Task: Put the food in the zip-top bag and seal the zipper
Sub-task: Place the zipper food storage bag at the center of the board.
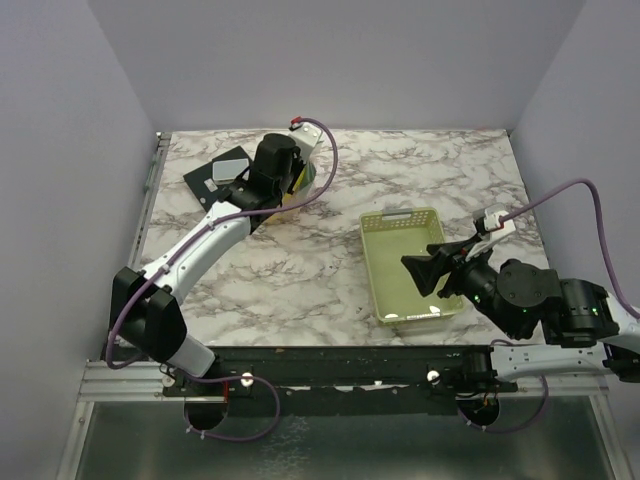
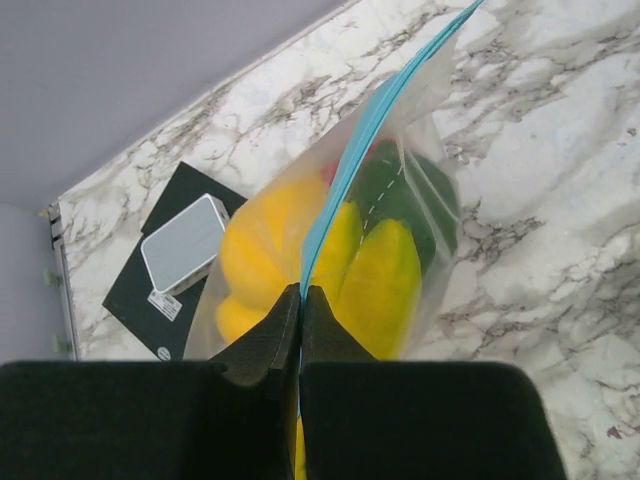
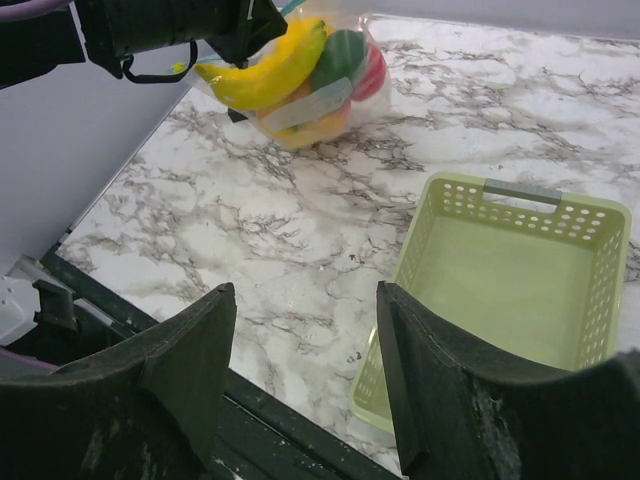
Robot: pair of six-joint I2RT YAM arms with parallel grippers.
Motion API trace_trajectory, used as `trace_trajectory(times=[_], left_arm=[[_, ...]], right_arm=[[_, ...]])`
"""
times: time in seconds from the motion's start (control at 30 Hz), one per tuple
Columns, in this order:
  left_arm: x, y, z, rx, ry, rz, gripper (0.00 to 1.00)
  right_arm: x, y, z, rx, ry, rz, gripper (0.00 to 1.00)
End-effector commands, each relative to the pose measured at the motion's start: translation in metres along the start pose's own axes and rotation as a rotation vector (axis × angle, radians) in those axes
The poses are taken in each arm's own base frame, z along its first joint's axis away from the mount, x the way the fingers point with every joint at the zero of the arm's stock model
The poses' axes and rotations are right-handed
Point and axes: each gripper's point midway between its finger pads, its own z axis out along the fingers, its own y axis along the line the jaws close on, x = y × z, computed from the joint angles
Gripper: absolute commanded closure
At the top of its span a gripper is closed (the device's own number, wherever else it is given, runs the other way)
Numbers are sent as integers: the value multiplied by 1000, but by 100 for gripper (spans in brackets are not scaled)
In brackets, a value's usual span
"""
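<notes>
The zip-top bag [image 2: 420, 190] is clear and holds the food: a yellow banana [image 3: 268, 68], more yellow pieces [image 2: 262, 240], a green piece [image 3: 340, 52] and a red one [image 3: 373, 70]. My left gripper [image 2: 301, 292] is shut on the zipper [image 2: 368, 135], the light blue strip running up from its tips. The bag [image 1: 303, 175] hangs from that grip at the back left of the table. My right gripper [image 3: 305, 292] is open with nothing between its fingers, high above the basket.
A pale green mesh basket [image 1: 372, 262] with nothing in it stands right of centre, well below my right fingers. A black pad with a white box [image 2: 183, 243] lies at the back left, next to the bag. Purple walls close in both sides.
</notes>
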Motion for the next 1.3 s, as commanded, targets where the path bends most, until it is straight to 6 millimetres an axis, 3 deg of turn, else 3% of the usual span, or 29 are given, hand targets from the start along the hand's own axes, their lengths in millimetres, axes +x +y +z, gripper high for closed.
trace_trajectory(times=[0.0,0.1,0.27,0.43,0.53,0.63,0.9,1.27], left_arm=[[-47,22,8,-56,-141,-18,100],[-31,9,22,-19,-102,-28,100],[17,-26,41,66,-16,-117,100],[60,-61,42,104,62,-195,100],[65,-83,35,124,72,-212,100],[69,-92,26,129,77,-238,100],[87,-98,0,105,91,-333,100],[95,-120,-48,177,51,-409,100]], right_arm=[[8,-6,1,26,10,-38,36],[11,-6,3,28,12,-43,35],[18,-2,6,15,20,-45,34],[23,3,8,3,37,-52,34],[24,6,9,-2,43,-52,34],[25,8,9,-11,49,-44,34],[31,7,11,8,61,-35,34],[51,5,21,79,97,-44,32]])
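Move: The left hand already holds the filled bag by its blue zipper; the bare table spot for the bag lies about 5 cm ahead, 3 cm right and some 20 cm below. The black board is roughly 17 cm ahead and 16 cm left, the green basket 31 cm right and 3 cm back, both about 23 cm lower. From the right hand, that spot is some 32 cm ahead, 24 cm left and 30 cm down. Left hand, still pinching the zipper, lowers the bag some 11 cm to the table, back 10 and right. ##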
